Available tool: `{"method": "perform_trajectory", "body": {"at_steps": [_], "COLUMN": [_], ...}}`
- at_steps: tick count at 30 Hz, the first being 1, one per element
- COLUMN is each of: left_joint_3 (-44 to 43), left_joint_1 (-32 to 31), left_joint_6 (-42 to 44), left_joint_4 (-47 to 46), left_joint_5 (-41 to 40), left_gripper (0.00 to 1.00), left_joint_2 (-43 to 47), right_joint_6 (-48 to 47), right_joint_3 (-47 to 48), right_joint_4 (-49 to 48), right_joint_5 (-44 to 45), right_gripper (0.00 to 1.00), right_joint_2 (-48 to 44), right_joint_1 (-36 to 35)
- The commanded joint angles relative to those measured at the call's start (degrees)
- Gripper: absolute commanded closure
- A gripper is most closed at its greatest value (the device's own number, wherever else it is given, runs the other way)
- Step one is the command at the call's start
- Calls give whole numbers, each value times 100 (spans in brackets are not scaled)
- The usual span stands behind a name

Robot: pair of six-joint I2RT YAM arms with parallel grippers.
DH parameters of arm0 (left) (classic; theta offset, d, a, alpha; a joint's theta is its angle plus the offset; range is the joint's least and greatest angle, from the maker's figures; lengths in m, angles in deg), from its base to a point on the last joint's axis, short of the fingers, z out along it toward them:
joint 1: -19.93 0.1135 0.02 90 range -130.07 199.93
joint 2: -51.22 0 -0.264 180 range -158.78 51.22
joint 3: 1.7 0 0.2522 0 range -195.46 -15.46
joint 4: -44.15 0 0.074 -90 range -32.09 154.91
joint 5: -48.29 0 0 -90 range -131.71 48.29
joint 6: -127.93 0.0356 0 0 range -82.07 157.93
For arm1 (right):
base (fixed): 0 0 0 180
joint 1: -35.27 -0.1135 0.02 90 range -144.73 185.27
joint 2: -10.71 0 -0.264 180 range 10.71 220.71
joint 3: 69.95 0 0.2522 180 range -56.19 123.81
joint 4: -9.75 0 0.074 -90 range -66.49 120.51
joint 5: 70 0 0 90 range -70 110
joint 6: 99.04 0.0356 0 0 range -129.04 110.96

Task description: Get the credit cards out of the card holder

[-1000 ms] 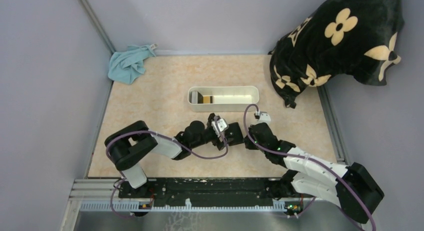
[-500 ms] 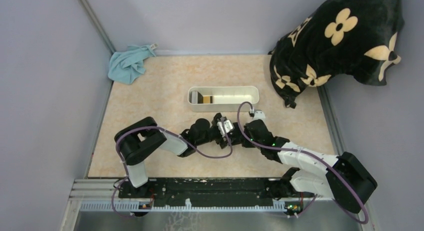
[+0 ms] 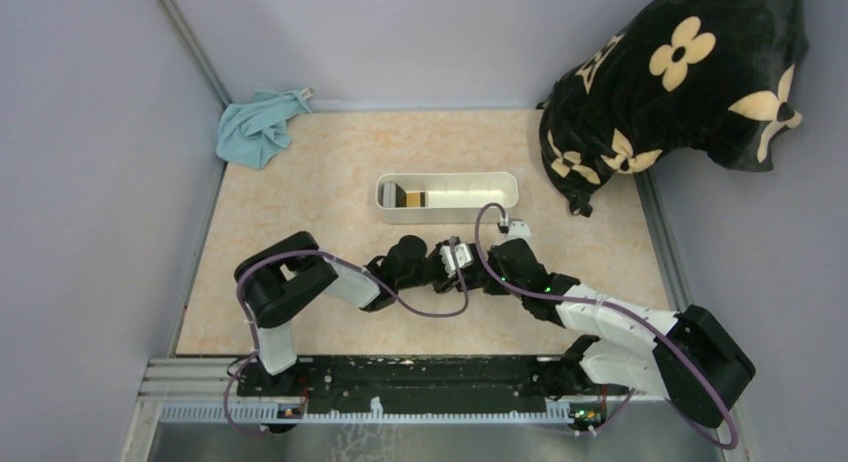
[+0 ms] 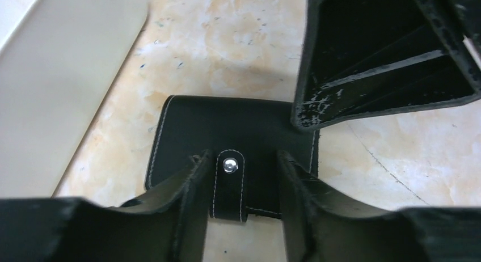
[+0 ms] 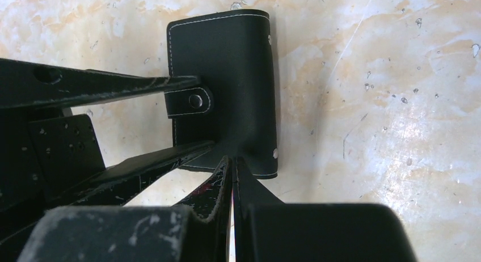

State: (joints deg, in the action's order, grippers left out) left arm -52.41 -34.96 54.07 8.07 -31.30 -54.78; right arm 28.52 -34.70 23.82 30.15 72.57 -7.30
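The card holder is a black stitched wallet that lies closed and flat on the marbled table. Its snap strap is fastened over one edge. My left gripper is open, its fingers standing on either side of the strap with small gaps. Tips together, my right gripper is shut and presses down on the card holder's corner. In the left wrist view the right gripper fills the upper right. The credit cards are hidden. In the top view both wrists cover the card holder.
A white oblong tray stands just beyond the grippers, with something brown and dark at its left end; its side shows in the left wrist view. A blue cloth lies at the back left. A black flowered cushion fills the back right corner.
My left arm has reached rightwards to the card holder and its jaws have narrowed around the strap. The right arm shifted left a little earlier and now holds still.
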Motion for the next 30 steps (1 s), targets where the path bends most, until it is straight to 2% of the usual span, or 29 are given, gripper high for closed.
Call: {"method": "perform_trajectory", "body": {"at_steps": [1, 4, 5, 8, 9, 17, 30], "left_joint_3": [-195, -300, -331, -422, -422, -235, 157], "left_joint_1": [105, 147, 165, 235, 237, 236, 253], "left_joint_6": [-59, -109, -123, -260, -290, -581, -1045], "left_joint_4": [856, 1123, 1174, 1338, 1345, 1253, 772], "left_joint_5": [310, 430, 471, 659, 660, 741, 839], "left_gripper": [54, 55, 60, 92, 99, 100, 100], "left_joint_2": [-325, -421, -448, -485, -461, -18, 739], "right_joint_6": [15, 30, 37, 32, 32, -34, 12], "right_joint_3": [83, 54, 44, 39, 44, 209, 447], "right_joint_4": [-207, -186, -183, -179, -181, -359, -1094], "right_joint_5": [-25, -6, 2, 12, 11, -74, -576], "right_gripper": [100, 100, 100, 100, 100, 100, 100], "right_joint_2": [-170, -230, -242, -233, -227, -45, 921], "right_joint_1": [2, 3, 3, 3, 3, 3, -2]}}
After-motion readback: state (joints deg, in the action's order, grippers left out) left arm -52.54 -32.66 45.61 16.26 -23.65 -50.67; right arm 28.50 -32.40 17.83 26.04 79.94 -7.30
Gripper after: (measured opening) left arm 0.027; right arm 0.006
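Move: The card holder's snap strap lies between the left hand's half-open fingers, about 1 cm to the right of that hand and 1 cm below it; the holder's own middle is some 2 cm to the right. The white box stands about 15 cm ahead and 3 cm left of the left hand. From the right hand's shut fingers the holder's middle is roughly 4 cm ahead and 1 cm left, the strap 4 cm ahead and 3 cm left. Easing about 1 cm right onto the strap, the left hand shuts its fingers on it, then, keeping the pinch, draws back towards the base about 2.5 cm and slightly left while rolling some 10 degrees. Late on, the right hand, fingers still shut, travels about 2.5 cm left and a little forward, farther in over the holder's face. ##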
